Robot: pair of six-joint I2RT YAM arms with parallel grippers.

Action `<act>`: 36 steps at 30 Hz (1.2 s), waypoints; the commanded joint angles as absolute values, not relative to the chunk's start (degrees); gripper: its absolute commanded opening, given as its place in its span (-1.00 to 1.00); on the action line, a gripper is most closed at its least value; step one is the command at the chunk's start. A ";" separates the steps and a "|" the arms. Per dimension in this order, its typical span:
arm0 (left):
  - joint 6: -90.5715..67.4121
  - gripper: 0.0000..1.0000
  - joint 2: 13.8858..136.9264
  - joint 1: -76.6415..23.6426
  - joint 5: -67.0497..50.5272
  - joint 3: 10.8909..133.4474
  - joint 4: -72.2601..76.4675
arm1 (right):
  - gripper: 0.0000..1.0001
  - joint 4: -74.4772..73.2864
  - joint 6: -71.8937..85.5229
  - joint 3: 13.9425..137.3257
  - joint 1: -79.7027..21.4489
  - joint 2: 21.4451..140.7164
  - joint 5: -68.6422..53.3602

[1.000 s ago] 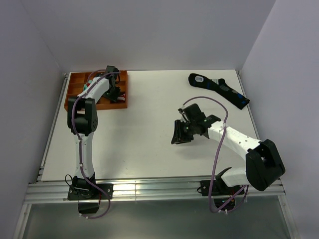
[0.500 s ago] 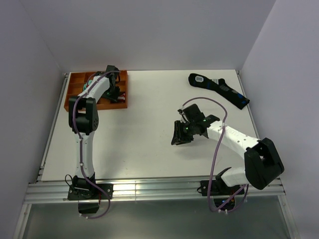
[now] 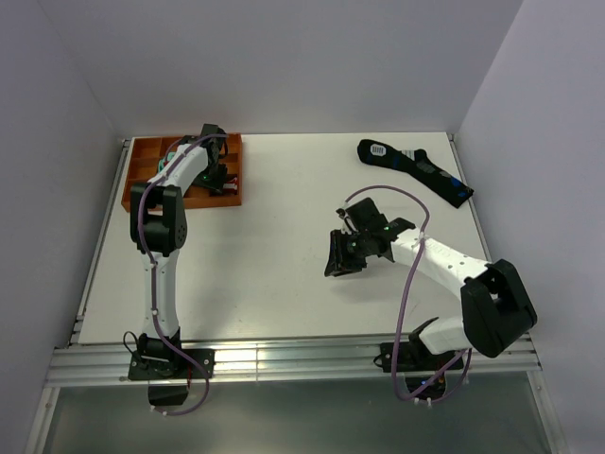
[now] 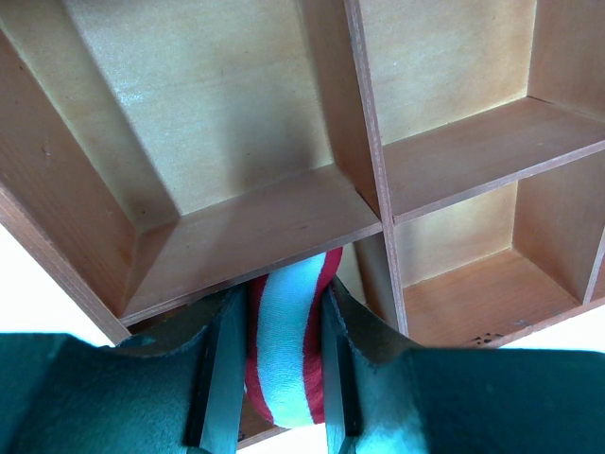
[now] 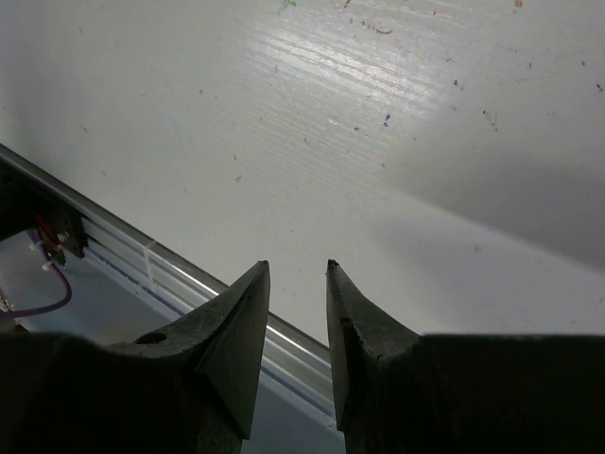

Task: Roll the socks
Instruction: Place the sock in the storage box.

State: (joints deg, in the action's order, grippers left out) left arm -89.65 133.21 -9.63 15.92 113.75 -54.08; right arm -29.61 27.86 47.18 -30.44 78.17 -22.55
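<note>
The socks (image 4: 285, 350) are a red and white striped roll, pinched between the fingers of my left gripper (image 4: 282, 291). The roll is down inside a compartment at the near side of the orange wooden tray (image 4: 236, 227). From above, my left gripper (image 3: 216, 175) sits over the tray's right part (image 3: 142, 180), and the socks are partly hidden under it. My right gripper (image 3: 342, 253) hovers over the bare table right of centre. In the right wrist view this gripper (image 5: 297, 269) is open with nothing between its fingers.
A long black sock with blue patches and a white label (image 3: 416, 168) lies at the back right. The tray has several compartments split by thin wooden walls (image 4: 371, 161). The table's metal front rail (image 5: 142, 260) runs below my right gripper.
</note>
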 commanded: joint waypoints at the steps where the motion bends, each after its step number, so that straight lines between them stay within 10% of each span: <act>1: -89.12 -0.32 133.86 -6.86 21.97 111.80 -63.89 | -0.24 -28.30 26.89 47.64 -30.06 78.49 -22.94; 20: -85.78 0.27 133.94 -6.07 20.57 115.39 -63.98 | -0.25 -27.77 26.89 47.72 -30.06 79.36 -23.20; 36: -83.94 0.35 133.86 -6.06 19.51 121.20 -65.74 | -0.25 -27.51 26.89 47.64 -30.06 79.89 -23.29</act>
State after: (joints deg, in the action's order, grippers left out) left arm -84.07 133.14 -6.33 17.89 118.08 -63.72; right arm -29.19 27.55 47.18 -30.44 79.85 -23.24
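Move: The left hand already holds the red-and-white sock roll in the near-right compartment of the storage box; the sock's middle lies roughly 1 cm right of its fingertips and 1 cm below. The teal sock roll sits about 15 cm to this hand's left and 7 cm farther out; the empty compartment next door is some 8 cm left, level fore and aft. From the idle right hand the striped sock lies about 27 cm ahead, 28 cm left and perhaps 5 cm lower. Leftward about 4 cm and back some 2 cm, the left hand travels with its fingers still down in the near-right compartment, spreading them steadily off the striped sock until the pinch ends, and dragging the box along. The wrist tilts by under 10 degrees; then the sideways travel dies out and the hand begins to rise, nearly 2 cm, with the open fingers either side of the sock. ##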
